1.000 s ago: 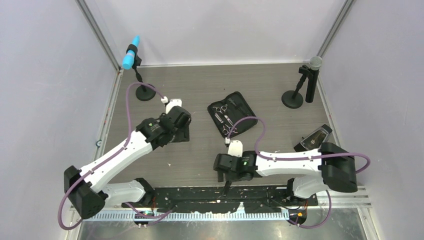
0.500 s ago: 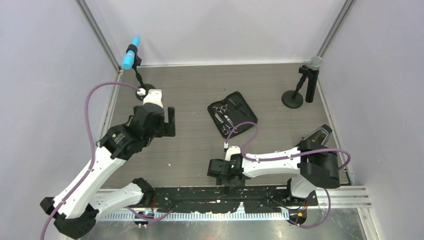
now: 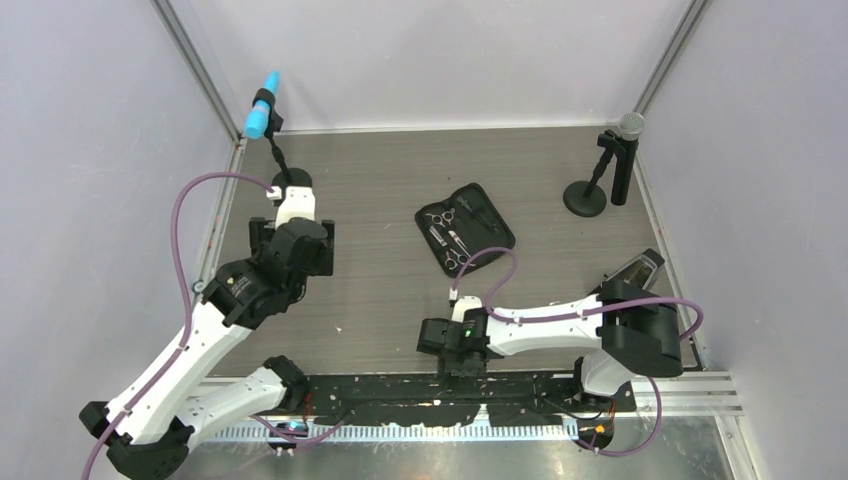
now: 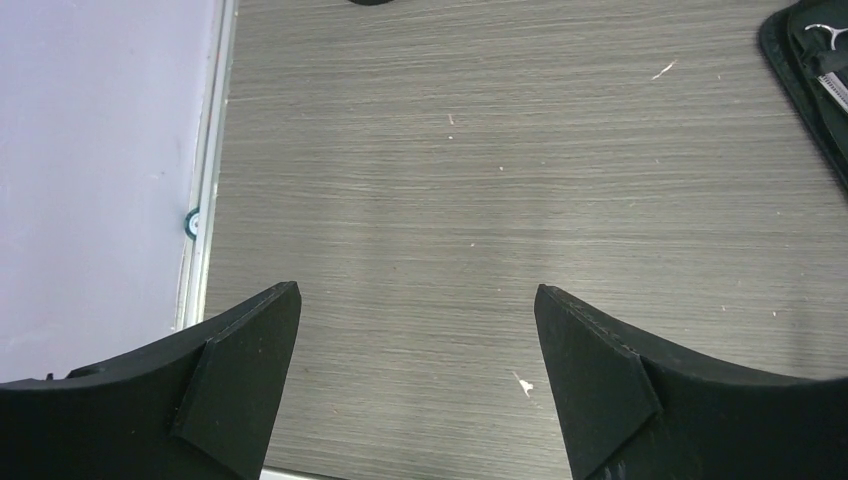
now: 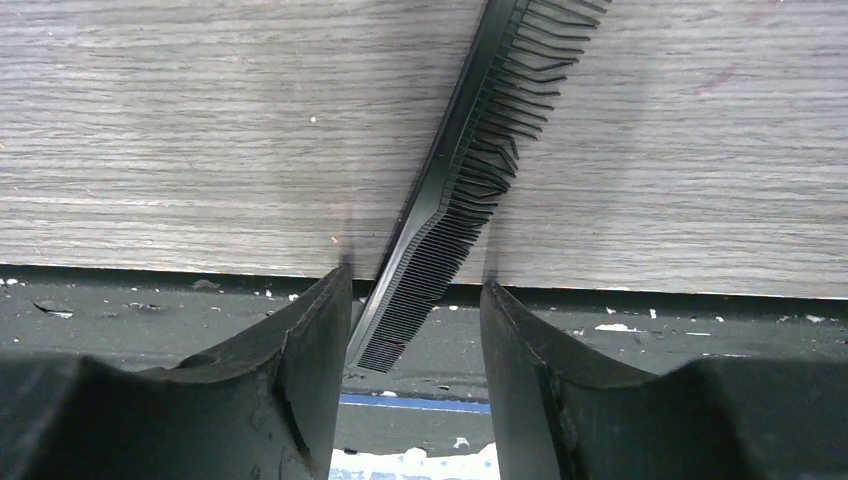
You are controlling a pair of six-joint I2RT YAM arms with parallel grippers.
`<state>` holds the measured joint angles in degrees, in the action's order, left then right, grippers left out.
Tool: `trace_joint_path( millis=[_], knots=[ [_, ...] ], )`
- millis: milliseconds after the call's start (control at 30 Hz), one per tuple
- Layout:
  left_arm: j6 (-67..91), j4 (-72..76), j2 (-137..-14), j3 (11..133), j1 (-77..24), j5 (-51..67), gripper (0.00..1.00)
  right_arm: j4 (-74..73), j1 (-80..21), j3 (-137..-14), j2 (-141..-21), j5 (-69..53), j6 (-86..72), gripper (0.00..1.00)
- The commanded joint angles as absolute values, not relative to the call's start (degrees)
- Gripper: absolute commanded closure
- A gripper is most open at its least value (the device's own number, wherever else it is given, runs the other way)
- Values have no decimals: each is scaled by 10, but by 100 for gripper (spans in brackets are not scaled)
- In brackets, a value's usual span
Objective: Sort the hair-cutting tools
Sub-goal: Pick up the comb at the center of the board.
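Observation:
A long thin black comb (image 5: 470, 150) lies slanted on the wood table, its fine-toothed end sticking out over the near edge. My right gripper (image 5: 415, 283) straddles that end. Its jaws are partly closed, with a gap left on the right side and the comb near the left finger (image 5: 310, 350). From above, the right gripper (image 3: 455, 350) sits at the table's front edge. Two silver scissors (image 3: 437, 218) (image 3: 458, 258) lie in the open black case (image 3: 495, 232). My left gripper (image 4: 417, 292) stands wide open over bare table near the left wall, holding nothing.
A blue microphone (image 3: 262, 105) stands at the back left and a grey one (image 3: 625, 125) with a round base (image 3: 585, 197) at the back right. A dark box (image 3: 628, 275) lies by the right edge. The case corner (image 4: 810, 80) shows in the left wrist view.
The left arm swung left toward the wall and its jaws opened wide. The right gripper slid slightly toward the near edge and its jaws narrowed around the comb's end.

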<state>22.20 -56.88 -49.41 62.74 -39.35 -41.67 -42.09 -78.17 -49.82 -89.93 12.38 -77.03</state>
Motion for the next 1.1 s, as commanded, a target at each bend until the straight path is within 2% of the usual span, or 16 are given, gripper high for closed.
trace_joint_path(
  millis=[0, 300, 700, 900, 1067],
  knots=[
    [218, -557, -491, 627, -392, -448, 9, -417, -781, -475, -890, 94, -763, 48],
    [215, -556, -493, 623, -387, -453, 9, -413, -776, -492, -924, 89, -733, 51],
    [211, -552, -493, 619, -382, -447, 9, -441, -774, -508, -921, 130, -719, 85],
    [210, -550, -492, 618, -381, -447, 10, -482, -773, -546, -906, 182, -683, 94],
    [210, -550, -491, 616, -380, -445, 10, -494, -771, -558, -887, 200, -663, 95]
  ],
)
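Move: The comb lies flat across the board's front edge, its fine-toothed near end already between the right hand's open fingers; its middle is about 5 cm ahead, 2 cm right and at fingertip height. The tool case is roughly 31 cm straight ahead and the clippers some 20 cm ahead, 36 cm right, both about level with the hand. From the raised left hand, the comb is about 12 cm back, 35 cm right and 25 cm below. Closing on the comb's fine-toothed end, the right hand stays almost in place over the board's front edge, fingers down, and narrows until spine and teeth are pinched between the pads. It then eases forward about 1.5 cm towards the case while rising a centimetre and drifting a centimetre right, having turned some 5 degrees counter-clockwise; the fingers keep their hold. ##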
